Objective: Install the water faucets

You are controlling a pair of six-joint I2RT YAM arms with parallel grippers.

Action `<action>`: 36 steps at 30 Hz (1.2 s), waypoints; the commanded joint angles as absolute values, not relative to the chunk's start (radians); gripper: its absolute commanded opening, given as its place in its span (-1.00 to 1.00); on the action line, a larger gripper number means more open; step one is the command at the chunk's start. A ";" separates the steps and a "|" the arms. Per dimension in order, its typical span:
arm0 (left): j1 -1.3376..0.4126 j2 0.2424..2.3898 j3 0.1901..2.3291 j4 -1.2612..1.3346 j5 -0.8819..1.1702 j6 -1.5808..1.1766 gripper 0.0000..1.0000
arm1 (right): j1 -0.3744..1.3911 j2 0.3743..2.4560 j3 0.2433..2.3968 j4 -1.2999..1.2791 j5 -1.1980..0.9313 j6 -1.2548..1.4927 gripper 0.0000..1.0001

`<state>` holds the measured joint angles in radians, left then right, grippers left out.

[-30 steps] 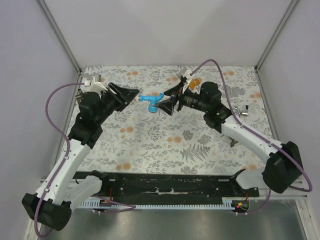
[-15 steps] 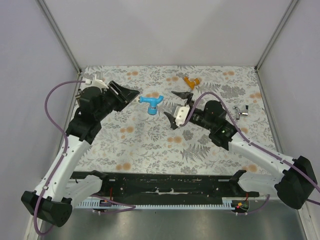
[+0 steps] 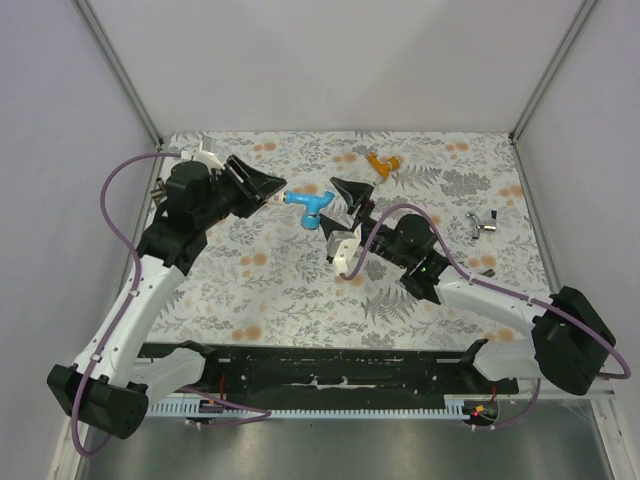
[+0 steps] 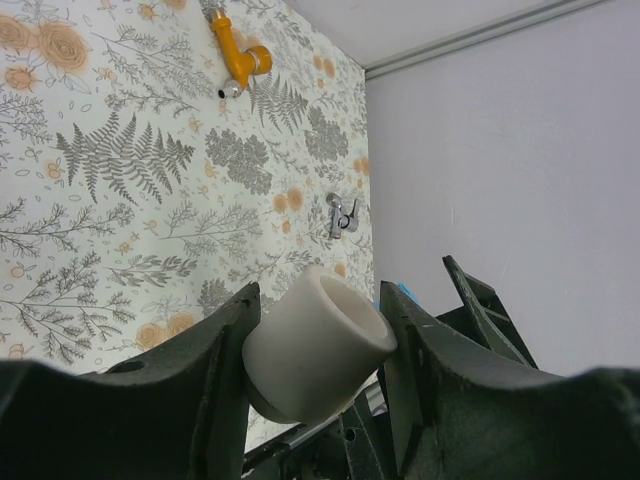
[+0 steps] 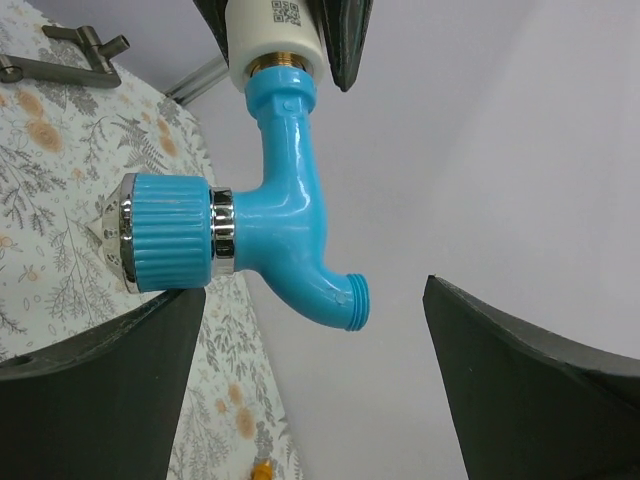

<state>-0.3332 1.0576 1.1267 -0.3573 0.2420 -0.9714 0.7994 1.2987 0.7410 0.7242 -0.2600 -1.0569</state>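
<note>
The blue water faucet (image 3: 308, 205) hangs in the air above the mat, its threaded end seated in a white fitting (image 4: 318, 340). My left gripper (image 3: 280, 192) is shut on that fitting. In the right wrist view the blue water faucet (image 5: 280, 230) points its spout down between the wide-open fingers of my right gripper (image 5: 315, 340), touching neither. From above, the right gripper (image 3: 340, 218) stands open just right of the faucet. The orange water faucet (image 3: 381, 161) lies on the mat at the back, also seen as the orange faucet (image 4: 238, 62) in the left wrist view.
A dark metal bracket (image 3: 480, 224) lies on the floral mat (image 3: 300, 290) at the right. Grey walls close in the left, back and right sides. A black rail (image 3: 330, 375) runs along the near edge between the arm bases.
My right gripper opened a little wider, turned and now faces the blue faucet from the right. The left gripper kept its hold, shifting slightly.
</note>
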 commanded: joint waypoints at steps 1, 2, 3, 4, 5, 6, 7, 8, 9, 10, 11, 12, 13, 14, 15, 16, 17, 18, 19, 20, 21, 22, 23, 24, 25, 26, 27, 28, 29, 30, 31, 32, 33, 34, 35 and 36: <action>-0.331 1.065 1.190 -0.319 0.288 -1.006 -0.96 | 0.821 1.313 0.784 0.838 -0.275 -1.114 0.96; -0.331 1.068 1.192 -0.321 0.293 -1.008 -0.96 | 0.825 1.319 0.788 0.827 -0.281 -1.120 0.96; -0.333 1.074 1.193 -0.318 0.296 -1.011 -0.96 | 0.830 1.321 0.793 0.819 -0.288 -1.129 0.96; -0.330 1.075 1.196 -0.314 0.299 -1.011 -0.96 | 0.833 1.325 0.796 0.812 -0.291 -1.127 0.96; -0.333 1.080 1.195 -0.313 0.301 -1.011 -0.96 | 0.836 1.330 0.798 0.808 -0.298 -1.120 0.96; -0.330 1.080 1.192 -0.310 0.301 -1.011 -0.96 | 0.839 1.331 0.798 0.813 -0.304 -1.115 0.96; -0.331 1.081 1.190 -0.308 0.299 -1.009 -0.96 | 0.842 1.333 0.796 0.815 -0.307 -1.108 0.96; -0.331 1.081 1.189 -0.307 0.298 -1.008 -0.96 | 0.844 1.338 0.798 0.812 -0.310 -1.100 0.96; -0.330 1.083 1.186 -0.302 0.298 -1.008 -0.96 | 0.847 1.339 0.796 0.813 -0.313 -1.092 0.96; -0.331 1.083 1.184 -0.302 0.298 -1.008 -0.96 | 0.848 1.342 0.795 0.816 -0.314 -1.083 0.96; -0.331 1.086 1.184 -0.299 0.301 -1.009 -0.96 | 0.850 1.344 0.793 0.813 -0.314 -1.080 0.96; -0.331 1.088 1.186 -0.298 0.304 -1.008 -0.96 | 0.851 1.348 0.795 0.811 -0.318 -1.074 0.96; -0.331 1.089 1.186 -0.296 0.307 -1.008 -0.96 | 0.851 1.348 0.796 0.816 -0.319 -1.042 0.95; -0.331 1.091 1.187 -0.293 0.310 -1.005 -0.96 | 0.851 1.348 0.801 0.810 -0.319 -1.019 0.93; -0.331 1.091 1.189 -0.290 0.311 -1.000 -0.96 | 0.851 1.348 0.808 0.799 -0.322 -0.994 0.90; -0.331 1.094 1.187 -0.287 0.316 -0.996 -0.96 | 0.850 1.347 0.816 0.789 -0.324 -0.964 0.87; -0.331 1.094 1.184 -0.273 0.322 -0.985 -0.96 | 0.851 1.341 0.825 0.775 -0.325 -0.916 0.85; -0.331 1.091 1.181 -0.259 0.328 -0.976 -0.96 | 0.850 1.336 0.837 0.756 -0.324 -0.857 0.82; -0.331 1.088 1.178 -0.249 0.333 -0.967 -0.96 | 0.851 1.327 0.853 0.733 -0.321 -0.804 0.79; -0.331 1.085 1.172 -0.238 0.334 -0.948 -0.96 | 0.850 1.316 0.870 0.692 -0.324 -0.758 0.74; -0.333 1.077 1.167 -0.229 0.336 -0.927 -0.96 | 0.848 1.309 0.891 0.643 -0.330 -0.709 0.72; -0.331 1.071 1.158 -0.221 0.334 -0.910 -0.96 | 0.848 1.304 0.906 0.611 -0.337 -0.672 0.69; -0.331 1.065 1.149 -0.209 0.339 -0.891 -0.96 | 0.845 1.299 0.923 0.576 -0.350 -0.629 0.65; -0.330 1.055 1.141 -0.193 0.344 -0.879 -0.96 | 0.844 1.299 0.942 0.548 -0.363 -0.586 0.59; -0.331 1.049 1.131 -0.183 0.353 -0.867 -0.96 | 0.839 1.299 0.954 0.523 -0.371 -0.545 0.54; -0.330 1.045 1.121 -0.170 0.359 -0.850 -0.96 | 0.835 1.298 0.966 0.511 -0.385 -0.490 0.51; -0.331 1.039 1.114 -0.169 0.359 -0.838 -0.96 | 0.828 1.299 0.972 0.503 -0.406 -0.445 0.48; -0.330 1.035 1.106 -0.170 0.359 -0.827 -0.96 | 0.819 1.304 0.982 0.500 -0.419 -0.396 0.43; -0.331 1.031 1.101 -0.172 0.357 -0.813 -0.96 | 0.812 1.305 0.988 0.499 -0.432 -0.350 0.39; -0.331 1.025 1.095 -0.169 0.362 -0.799 -0.96 | 0.802 1.308 0.995 0.494 -0.443 -0.294 0.36; -0.330 1.019 1.086 -0.160 0.364 -0.793 -0.96 | 0.793 1.312 1.002 0.492 -0.451 -0.247 0.35; -0.331 1.011 1.075 -0.150 0.361 -0.789 -0.96 | 0.779 1.316 1.005 0.495 -0.460 -0.194 0.33; -0.331 1.003 1.066 -0.135 0.357 -0.785 -0.96 | 0.772 1.321 1.008 0.495 -0.462 -0.142 0.30; -0.331 0.994 1.054 -0.117 0.359 -0.782 -0.96 | 0.759 1.325 1.012 0.495 -0.460 -0.091 0.27; -0.331 0.982 1.042 -0.097 0.362 -0.781 -0.96 | 0.744 1.331 1.019 0.500 -0.460 -0.018 0.26; -0.331 0.973 1.026 -0.071 0.361 -0.781 -0.96 | 0.724 1.344 1.025 0.503 -0.459 0.064 0.22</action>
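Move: Just past the right fingers, the blue faucet's middle lies about 5 cm left of that hand, level with it fore and aft and at about its height. The white fitting that the left hand already holds is some 13 cm left of the right hand and 2 cm farther out; the orange faucet lies on the table about 20 cm ahead, 13 cm right and 20 cm below. From the left hand, the blue faucet is about 9 cm right and 2 cm back. Sliding left over the blue faucet's outlet end, the wide-open right hand goes about 4 cm, then also draws back some 3 cm while its fingers close partway onto the faucet and the wrist rolls some 45 degrees, clockwise looking along the fingers. The left hand keeps its grip on the white fitting, rising about 2 cm late on as its fingers tip up roughly 10 degrees. ##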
